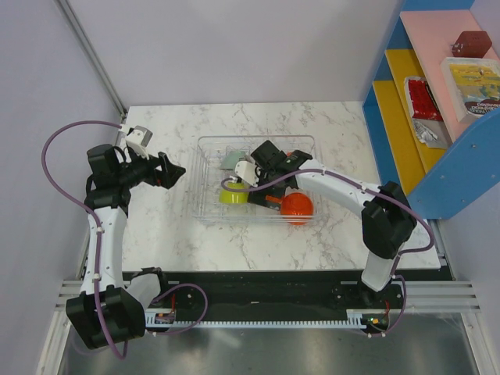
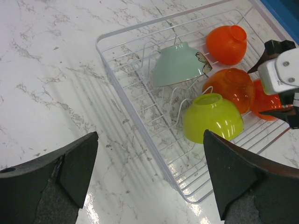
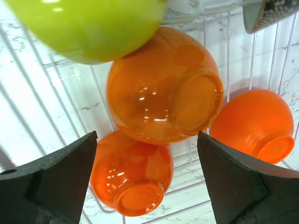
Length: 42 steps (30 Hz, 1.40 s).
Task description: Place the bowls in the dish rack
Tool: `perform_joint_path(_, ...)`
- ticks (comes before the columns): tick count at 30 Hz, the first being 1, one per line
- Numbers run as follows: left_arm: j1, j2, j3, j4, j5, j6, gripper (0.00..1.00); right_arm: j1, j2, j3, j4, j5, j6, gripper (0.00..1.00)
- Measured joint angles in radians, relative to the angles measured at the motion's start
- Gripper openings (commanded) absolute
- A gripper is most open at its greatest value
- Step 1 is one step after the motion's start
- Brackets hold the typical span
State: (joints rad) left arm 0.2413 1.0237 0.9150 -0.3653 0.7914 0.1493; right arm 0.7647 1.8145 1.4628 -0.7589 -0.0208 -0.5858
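Observation:
The clear dish rack (image 1: pixel 305 144) stands mid-table and holds several bowls. In the left wrist view the rack (image 2: pixel 117 65) carries a pale green bowl (image 2: pixel 177 63), a lime bowl (image 2: pixel 212 116) and three orange bowls (image 2: pixel 227 43) (image 2: pixel 231 87) (image 2: pixel 264 100). My right gripper (image 1: pixel 267 170) hovers over the rack, open. Its fingers (image 3: pixel 60 172) stand apart above one orange bowl (image 3: pixel 128 179), with a larger orange bowl (image 3: pixel 163 88) and the lime bowl (image 3: pixel 88 25) beyond. My left gripper (image 1: pixel 176 173) hangs open left of the rack, holding nothing.
A blue, yellow and pink shelf unit (image 1: pixel 437 117) with packaged items stands at the table's right edge. White walls close the back and left sides. Bare marble tabletop (image 1: pixel 164 226) lies left of and in front of the rack.

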Motion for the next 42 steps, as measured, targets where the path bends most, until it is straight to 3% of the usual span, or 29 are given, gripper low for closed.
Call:
perform_joint_path(9, 0.000, 0.000, 0.000, 0.000, -0.003, 0.000, 1.00, 0.055, -0.039, -0.023, -0.024, 0.003, -0.075, 0.96)
perform_joint_path(22, 0.004, 0.000, 0.000, 0.000, -0.004, 0.000, 1.00, 0.080, 0.003, -0.056, 0.051, 0.129, -0.118, 0.96)
perform_joint_path(42, 0.004, 0.000, 0.000, 0.000, -0.004, 0.000, 1.00, 0.096, 0.017, -0.058, 0.087, 0.180, -0.125, 0.55)
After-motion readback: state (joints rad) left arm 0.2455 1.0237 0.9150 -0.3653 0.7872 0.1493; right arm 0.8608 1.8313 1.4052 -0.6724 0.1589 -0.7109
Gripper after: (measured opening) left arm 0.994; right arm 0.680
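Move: The right hand hangs wide open just over the near side of the rack, with the middle orange bowl about 3 cm to its left, 1 cm ahead and 4 cm lower. The green bowl is some 12 cm to the hand's left, level with it; one red bowl sits 5 cm right and 4 cm back, another 5 cm right and 8 cm ahead. For the idle left hand, the orange bowl is about 26 cm right, 3 cm back and 18 cm below. The right fingers end up pinching the middle orange bowl, one on its side and the other at its foot, having closed by about a quarter of their range. Before that the hand draws back some 2 cm and rises slightly, then comes forward and down about 2 cm each, edging left, while the wrist turns roughly 10 degrees counter-clockwise and tips the fingers more forward. ##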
